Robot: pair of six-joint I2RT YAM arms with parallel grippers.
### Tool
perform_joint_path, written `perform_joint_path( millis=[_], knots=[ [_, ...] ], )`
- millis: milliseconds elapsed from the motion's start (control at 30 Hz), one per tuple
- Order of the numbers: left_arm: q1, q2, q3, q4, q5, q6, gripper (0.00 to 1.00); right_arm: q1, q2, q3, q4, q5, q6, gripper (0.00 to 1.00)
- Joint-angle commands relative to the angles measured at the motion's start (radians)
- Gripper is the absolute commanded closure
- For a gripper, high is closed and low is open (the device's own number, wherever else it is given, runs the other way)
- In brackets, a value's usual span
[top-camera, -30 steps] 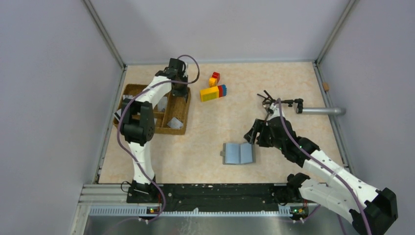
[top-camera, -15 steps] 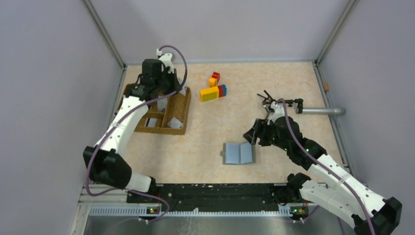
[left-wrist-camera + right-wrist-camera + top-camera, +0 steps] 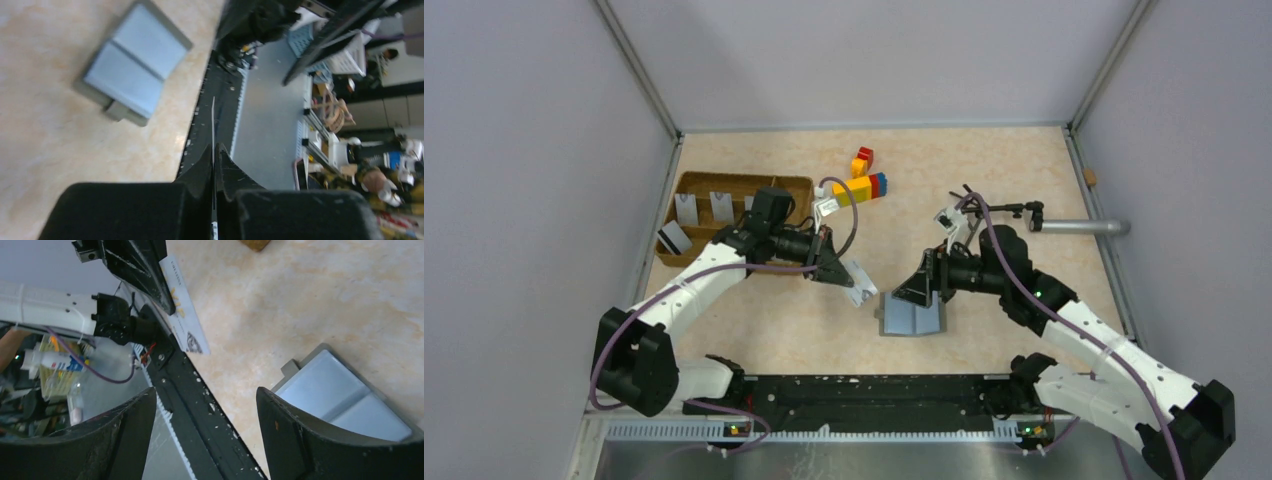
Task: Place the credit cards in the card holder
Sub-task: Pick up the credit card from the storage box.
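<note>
The card holder [image 3: 912,315] lies open on the table, grey-blue inner panels up; it also shows in the left wrist view [image 3: 132,62] and the right wrist view [image 3: 345,395]. My left gripper [image 3: 836,268] is shut on one silver-grey credit card [image 3: 859,284], held in the air just left of the holder. That card is edge-on between the fingers [image 3: 213,120] and flat-on in the right wrist view [image 3: 182,310]. My right gripper [image 3: 919,290] hovers open over the holder's upper left edge, nothing between its fingers [image 3: 135,430]. More credit cards [image 3: 686,208] stand in the wicker tray [image 3: 799,185].
Coloured toy blocks [image 3: 861,186] sit behind the left gripper. A metal cylinder [image 3: 1079,227] and a black tool [image 3: 999,208] lie at the right. Grey walls enclose the table on three sides; a black rail [image 3: 864,395] runs along the near edge.
The left arm has swung from the wicker tray out over the table centre, carrying a card towards the holder. The right gripper has opened wider and shifted slightly left.
</note>
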Motion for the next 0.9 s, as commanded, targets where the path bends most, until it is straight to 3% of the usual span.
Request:
perform_joint_path(
  millis=[0, 200, 367, 567, 667, 733, 767, 800, 867],
  knots=[
    [-0.091, 0.006, 0.01, 0.107, 0.228, -0.005, 1.0, -0.002, 0.073, -0.004, 0.206, -0.224, 0.075, 0.31],
    [-0.16, 0.042, 0.015, 0.103, 0.254, -0.002, 1.0, 0.053, 0.11, -0.041, 0.358, -0.251, 0.145, 0.39],
    [-0.181, 0.051, 0.021, 0.103, 0.253, 0.001, 1.0, 0.09, 0.163, -0.041, 0.374, -0.251, 0.149, 0.54],
    [-0.182, 0.057, 0.022, 0.1, 0.235, 0.003, 1.0, 0.124, 0.204, -0.041, 0.403, -0.258, 0.16, 0.81],
    [-0.182, 0.054, 0.022, 0.121, 0.201, -0.018, 1.0, 0.126, 0.192, -0.054, 0.413, -0.243, 0.178, 1.0],
    [-0.182, 0.046, 0.015, 0.141, 0.136, -0.05, 0.75, 0.126, 0.175, -0.054, 0.337, -0.134, 0.181, 1.0],
    [-0.182, 0.045, 0.015, 0.139, 0.073, -0.062, 0.46, 0.123, 0.167, -0.054, 0.275, -0.066, 0.179, 1.0],
    [-0.182, 0.045, 0.015, 0.132, 0.002, -0.072, 0.31, 0.113, 0.159, -0.056, 0.21, -0.006, 0.175, 1.0],
    [-0.182, 0.05, 0.006, 0.133, -0.129, -0.101, 0.2, 0.066, 0.145, -0.078, 0.096, 0.068, 0.188, 1.0]
  ],
)
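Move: The credit card is still pinched in the left fingers, its middle about 3 cm to the right of that hand and 1 cm below. From the empty, open right hand it lies some 11 cm left, 2 cm forward and 2 cm lower. The left hand is taking it to the right gripper, 14 cm right and 2 cm back. The card holder lies 3 cm back, 6 cm right and 16 cm below the right hand; the storage box is 24 cm forward, 35 cm left and 15 cm below the left. The credit card is brought back about 7 cm and slightly right by the left hand, which turns some 20 degrees clockwise and then stays. The right hand comes to meet it, about 6 cm left and 4 cm back, turning counter-clockwise and shutting its fingers on the card's free end. The left fingers then open and let go, while both hands start drifting forward. ##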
